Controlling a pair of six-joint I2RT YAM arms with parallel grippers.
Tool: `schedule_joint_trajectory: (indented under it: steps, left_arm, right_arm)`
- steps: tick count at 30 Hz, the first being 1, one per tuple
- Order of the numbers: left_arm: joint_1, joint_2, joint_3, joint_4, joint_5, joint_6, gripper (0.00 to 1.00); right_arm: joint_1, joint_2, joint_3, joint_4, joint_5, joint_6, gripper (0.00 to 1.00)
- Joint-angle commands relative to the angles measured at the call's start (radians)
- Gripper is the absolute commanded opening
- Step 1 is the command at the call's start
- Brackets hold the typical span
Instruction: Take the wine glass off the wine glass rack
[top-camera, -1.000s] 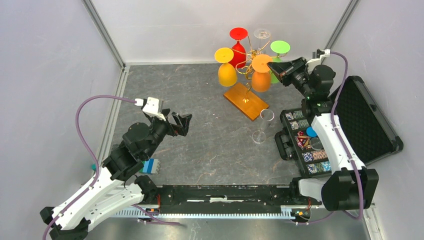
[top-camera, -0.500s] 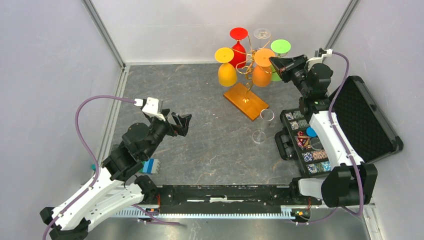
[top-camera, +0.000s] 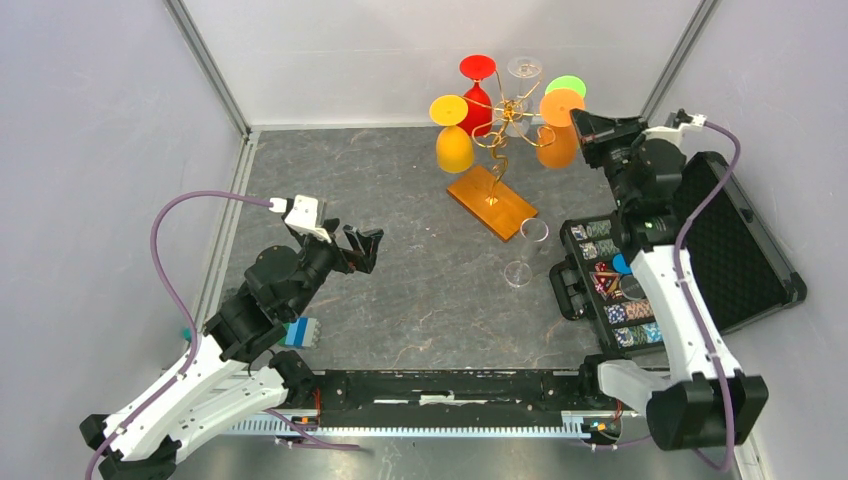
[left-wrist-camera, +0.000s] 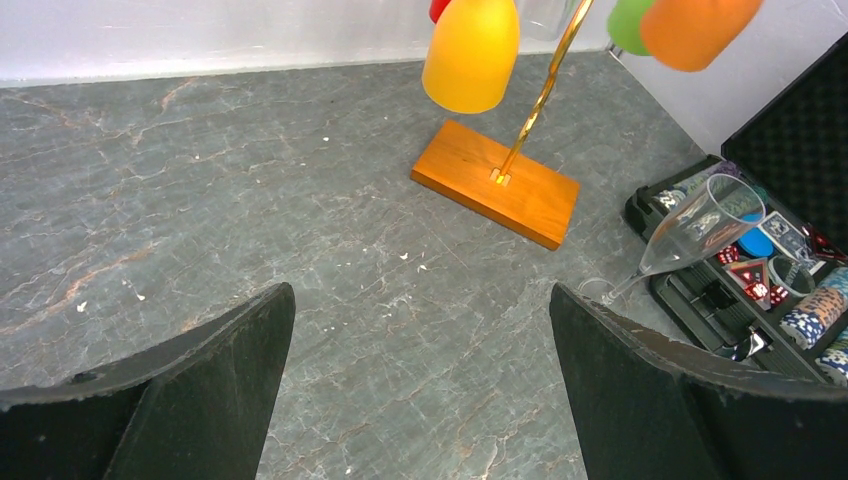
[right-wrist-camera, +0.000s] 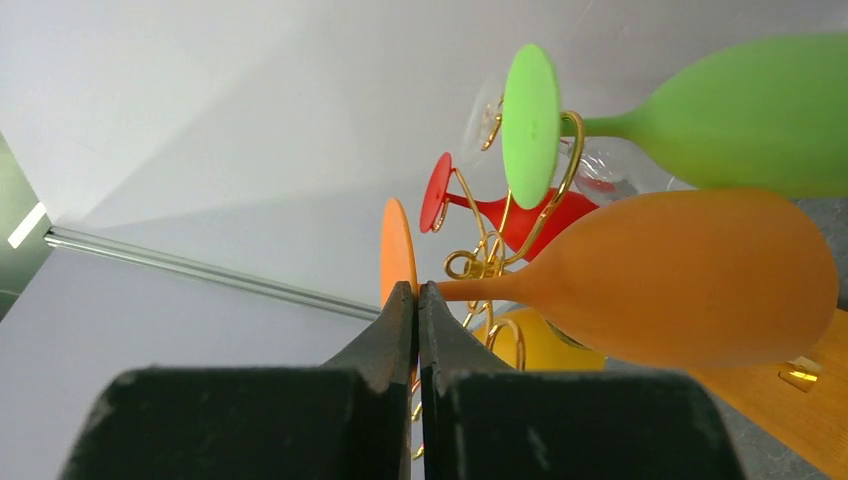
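The gold wire wine glass rack (top-camera: 497, 135) stands on its amber base (top-camera: 492, 201) at the back of the table. Yellow (top-camera: 454, 146), red (top-camera: 478, 98), green (top-camera: 566, 85) and clear glasses hang from it upside down. My right gripper (top-camera: 584, 127) is shut on the foot of the orange wine glass (top-camera: 558, 140), holding it just right of the rack's arms. In the right wrist view my right gripper (right-wrist-camera: 417, 291) pinches the orange foot (right-wrist-camera: 397, 250), and the bowl (right-wrist-camera: 690, 275) points right. My left gripper (top-camera: 362, 248) is open over bare table, far from the rack.
A clear flute (top-camera: 525, 250) stands on the table in front of the rack's base. An open black case (top-camera: 720, 235) of poker chips lies at the right. A small blue object (top-camera: 300, 332) sits by the left arm. Walls close in the back and sides.
My right gripper has carried the orange wine glass to the right and back, away from the rack's middle. The left arm has not moved.
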Motion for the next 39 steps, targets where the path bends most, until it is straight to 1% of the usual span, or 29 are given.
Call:
schedule_joint_trajectory:
  steps: [1, 8, 13, 16, 19, 21, 22, 25, 30, 33, 36, 38, 39]
  left_arm:
    - [-0.004, -0.006, 0.019, 0.007, 0.006, 0.007, 1.0]
    - [-0.004, 0.0, 0.022, 0.017, 0.042, -0.013, 1.0]
    - [-0.004, 0.029, 0.057, 0.025, 0.108, -0.072, 1.0]
    - [-0.004, 0.08, 0.095, 0.029, 0.203, -0.142, 1.0]
    - [-0.004, 0.154, 0.139, 0.042, 0.313, -0.209, 1.0]
    - [-0.003, 0.197, 0.155, 0.077, 0.391, -0.255, 1.0]
    - [-0.004, 0.216, 0.159, 0.1, 0.446, -0.28, 1.0]
    - [-0.004, 0.258, 0.163, 0.183, 0.531, -0.346, 1.0]
    - [-0.002, 0.334, 0.241, 0.222, 0.585, -0.403, 1.0]
    - [0.004, 0.369, 0.295, 0.22, 0.593, -0.436, 1.0]
    - [0.053, 0.402, 0.33, 0.238, 0.622, -0.502, 1.0]
    - [0.114, 0.432, 0.327, 0.31, 0.699, -0.609, 1.0]
    - [0.149, 0.449, 0.317, 0.376, 0.751, -0.658, 1.0]
  right_arm:
    - [0.001, -0.11, -0.026, -0.028, 0.089, -0.021, 0.0]
    - [0.001, -0.228, -0.08, -0.077, 0.042, -0.025, 0.0]
    - [0.001, -0.34, -0.093, -0.172, 0.041, -0.074, 0.0]
    - [0.0, -0.435, -0.108, -0.212, 0.042, -0.101, 0.0]
    - [0.0, -0.503, -0.104, -0.24, -0.013, -0.11, 0.0]
    - [0.001, -0.536, -0.102, -0.237, -0.08, -0.087, 0.0]
    - [0.0, -0.551, -0.108, -0.218, -0.114, -0.065, 0.0]
    - [0.001, -0.589, -0.153, -0.097, -0.232, 0.059, 0.0]
    - [0.0, -0.565, -0.241, 0.16, -0.386, 0.286, 0.0]
    - [0.0, -0.55, -0.271, 0.281, -0.414, 0.378, 0.0]
    - [-0.001, -0.533, -0.275, 0.356, -0.434, 0.454, 0.0]
    - [0.001, -0.513, -0.302, 0.467, -0.457, 0.547, 0.0]
    - [0.002, -0.501, -0.316, 0.519, -0.465, 0.599, 0.0]
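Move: The right hand's shut fingers already hold the orange glass by its stem, bowl hanging down, and the left gripper it is brought to waits about 38 cm to its left, 17 back and 9 lower. From the right hand, the green glass hangs some 7 cm straight ahead, the yellow glass about 24 to the left and level, both middles about 11 lower. From the left hand, the orange glass is roughly 38 right, 17 ahead, 1 higher. Keeping its grip on the orange glass's stem, the right hand draws back nearly 20 cm from the rack while rising about 7, then drifts left over the last part as it tips up, rolls left side up and turns counter-clockwise, so the bowl swings towards the left hand. After a short wait the left hand, fingers still wide open, sweeps some 14 cm right towards the orange glass, turning clockwise about 30 degrees, rolling left side down and tipping its fingers down, and rises at the end. ##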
